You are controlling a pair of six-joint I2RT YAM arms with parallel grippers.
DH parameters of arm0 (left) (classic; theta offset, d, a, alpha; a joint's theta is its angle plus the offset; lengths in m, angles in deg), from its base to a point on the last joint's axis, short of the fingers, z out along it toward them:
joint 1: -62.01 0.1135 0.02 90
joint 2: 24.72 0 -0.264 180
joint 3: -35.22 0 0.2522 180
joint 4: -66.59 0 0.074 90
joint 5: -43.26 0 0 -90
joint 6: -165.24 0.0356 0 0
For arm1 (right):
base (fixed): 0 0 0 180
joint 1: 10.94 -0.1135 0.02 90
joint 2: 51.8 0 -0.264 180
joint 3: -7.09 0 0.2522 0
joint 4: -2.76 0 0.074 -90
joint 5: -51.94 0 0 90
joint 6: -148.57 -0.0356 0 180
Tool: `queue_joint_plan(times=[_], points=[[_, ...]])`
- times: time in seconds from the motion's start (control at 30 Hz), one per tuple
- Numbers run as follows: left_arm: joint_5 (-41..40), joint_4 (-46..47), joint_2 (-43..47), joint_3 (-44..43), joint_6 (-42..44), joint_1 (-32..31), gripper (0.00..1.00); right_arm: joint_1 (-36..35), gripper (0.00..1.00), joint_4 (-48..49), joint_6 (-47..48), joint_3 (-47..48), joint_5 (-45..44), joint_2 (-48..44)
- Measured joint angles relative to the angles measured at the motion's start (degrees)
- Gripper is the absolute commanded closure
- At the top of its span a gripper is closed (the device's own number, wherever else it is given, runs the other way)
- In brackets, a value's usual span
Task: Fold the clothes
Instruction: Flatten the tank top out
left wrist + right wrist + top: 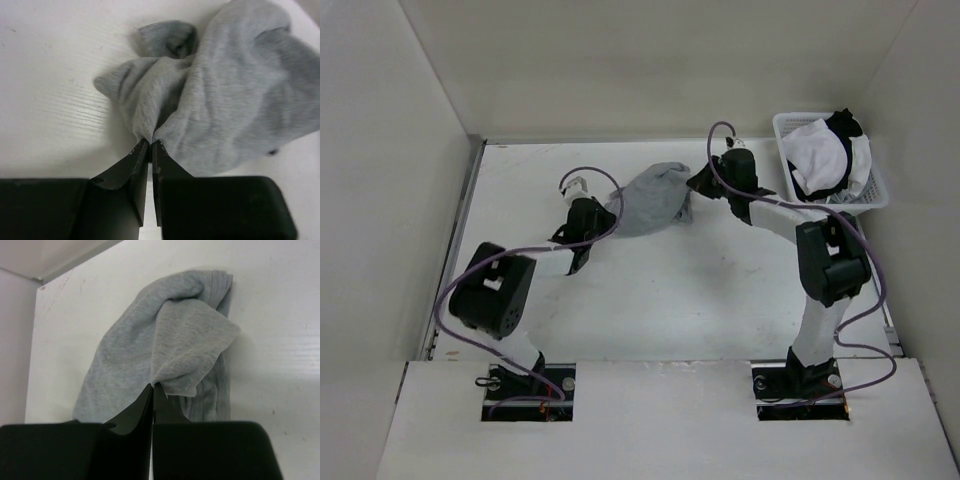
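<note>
The clothes (655, 198), one heather-grey T-shirt, lie bunched on the white table (670, 300) between my two grippers. My left gripper (610, 207) sits at the shirt's left edge, and the left wrist view shows this gripper (150, 142) shut, pinching a fold of the grey fabric (225, 100) at its tips. My right gripper (695, 183) is at the shirt's right edge. Seen from the right wrist, that gripper (153, 386) is shut on a raised flap of the shirt (170, 345).
A white plastic basket (876, 190) holding a white garment with black trim (825, 155) stands at the back right corner. White walls (380, 180) close in the table on three sides.
</note>
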Motion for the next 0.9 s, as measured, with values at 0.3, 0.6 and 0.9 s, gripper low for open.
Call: queue_joint_plan(times=[0.3,0.6,0.9], points=[[-0.6,-13.1,42.1,1.6,0.0,-7.2,0.96,-4.9,0.98,-8.9,6.5,-10.6,-3.7,-28.5],[-4.3,-28.6,60.5,2.5,0.1,-11.0,0.92,-13.4,0.95,-13.5,11.3,-12.1,-7.2,-54.9],[-3.0,-29.1,47.1,12.6,-1.9,-5.8,0.93,-5.2,1.0,-13.3,9.7,3.7,-3.9,-9.4]])
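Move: Both hands already pinch the grey tank top. Its bunched middle lies about 8 cm right, 6 cm ahead and 3 cm below the left hand. From the right hand, the tank top's middle is roughly 8 cm left, 3 cm back and 9 cm lower. The laundry basket's middle stands some 29 cm right of the right hand, 7 cm ahead and about 5 cm lower. Bare table lies back of the tank top. Up and back together, both hands swing the held tank top off the table in a fast flick, rising nearly 30 cm with the fingers tipping up about 30 degrees. The right then casts forward and down, almost back to its start; the left mostly sinks, staying 12 cm or so nearer the base. Both keep their pinch and tip down again. ##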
